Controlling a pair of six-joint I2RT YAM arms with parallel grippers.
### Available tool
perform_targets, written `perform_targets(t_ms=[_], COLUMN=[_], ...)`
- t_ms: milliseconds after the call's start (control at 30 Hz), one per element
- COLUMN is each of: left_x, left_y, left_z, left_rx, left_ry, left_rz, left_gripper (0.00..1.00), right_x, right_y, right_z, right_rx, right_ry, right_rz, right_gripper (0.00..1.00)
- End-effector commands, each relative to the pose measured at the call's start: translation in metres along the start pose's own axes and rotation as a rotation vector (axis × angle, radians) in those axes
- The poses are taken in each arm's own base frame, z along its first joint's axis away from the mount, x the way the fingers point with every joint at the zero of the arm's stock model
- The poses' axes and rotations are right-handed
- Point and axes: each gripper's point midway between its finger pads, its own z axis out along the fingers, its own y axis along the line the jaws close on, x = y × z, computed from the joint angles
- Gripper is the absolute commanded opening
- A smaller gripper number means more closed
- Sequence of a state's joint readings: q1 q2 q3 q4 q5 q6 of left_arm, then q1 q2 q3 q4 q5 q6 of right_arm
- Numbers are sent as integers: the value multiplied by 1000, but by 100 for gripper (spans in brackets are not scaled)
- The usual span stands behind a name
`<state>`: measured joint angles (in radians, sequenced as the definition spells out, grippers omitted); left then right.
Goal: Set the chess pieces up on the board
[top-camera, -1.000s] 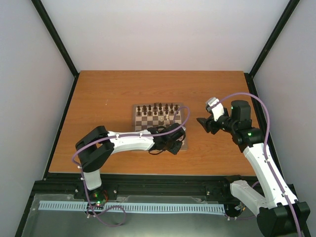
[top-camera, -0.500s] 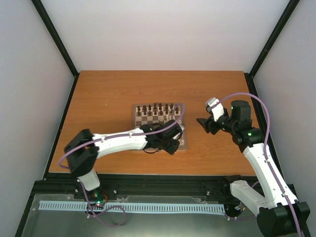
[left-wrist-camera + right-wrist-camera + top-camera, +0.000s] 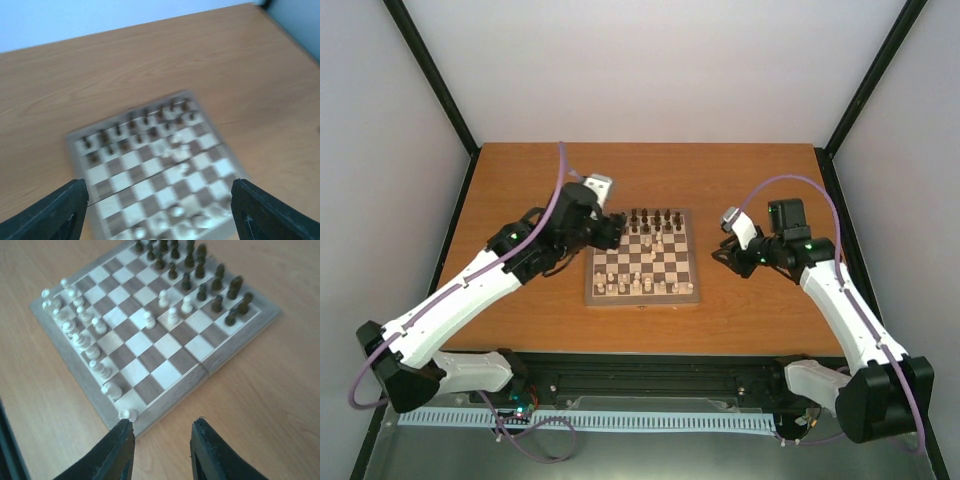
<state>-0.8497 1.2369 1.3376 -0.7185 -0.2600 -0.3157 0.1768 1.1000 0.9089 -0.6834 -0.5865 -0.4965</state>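
Observation:
The board [image 3: 642, 296] lies mid-table, seen sharply in the right wrist view as board [image 3: 220, 360] and blurred in the left wrist view as board [image 3: 75, 145]. Dark chess pieces [image 3: 650, 220] fill its far two rows. Cream chess pieces [image 3: 625, 285] crowd the near rows, and several cream pieces [image 3: 172, 315] stand out in the middle squares. My left gripper [image 3: 617, 227] hovers at the board's far left corner, open and empty; its fingertips [image 3: 55, 215] frame the board. Just off the board's right edge, my right gripper [image 3: 162, 440] is open with nothing between its jaws, also right gripper [image 3: 722, 255].
The orange-brown table [image 3: 530, 190] is bounded by black frame posts and white walls. A cream piece [image 3: 125, 414] stands on the board's corner square right by my right gripper's left fingertip.
My left arm has lifted off the board's near right part and swung to its far left corner, its jaws opening. My right gripper has moved toward the board and its jaws have narrowed.

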Motion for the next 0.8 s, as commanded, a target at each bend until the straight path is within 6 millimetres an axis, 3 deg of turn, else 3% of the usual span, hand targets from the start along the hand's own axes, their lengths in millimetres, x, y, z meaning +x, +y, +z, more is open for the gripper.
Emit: perform_targets(t_ms=[0, 133, 267, 767], left_x=[18, 19, 18, 16], left_y=[59, 72, 74, 79], left_z=[14, 8, 1, -4], left_rx=[-136, -176, -181, -203], left_ry=[1, -19, -38, -54], left_rz=[-97, -102, -105, -94], left_gripper=[80, 80, 80, 81], right_x=[30, 68, 89, 104], right_y=[19, 42, 52, 60], right_z=[15, 43, 63, 94], right_rx=[-75, -134, -163, -197], right_ry=[124, 278, 393, 483], right_rz=[-61, -138, -169, -211], right_gripper=[28, 13, 7, 5])
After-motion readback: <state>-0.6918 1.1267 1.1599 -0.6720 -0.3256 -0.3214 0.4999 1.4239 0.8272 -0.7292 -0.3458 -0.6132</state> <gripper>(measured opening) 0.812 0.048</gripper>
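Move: The white rook on the board's near right corner square lies some 6 cm to the right hand's left, 3 cm back and about 16 cm below it. The next white piece stands about 3 cm farther left along the near edge, level with the rook; the board's near right corner is roughly 2 cm back and 2 cm right of the rook. From the left hand the rook is about 16 cm right, 4 cm back and 27 cm down. Towards the corner rook the right hand sinks about 14 cm, at first also drawing back and left, then going almost straight down beside the board's corner. Its fingers close from partly open to nearly shut on nothing and swing some 30 degrees to point more steeply down. The empty left hand, wide open, clears off about 7 cm left, dipping slightly. ##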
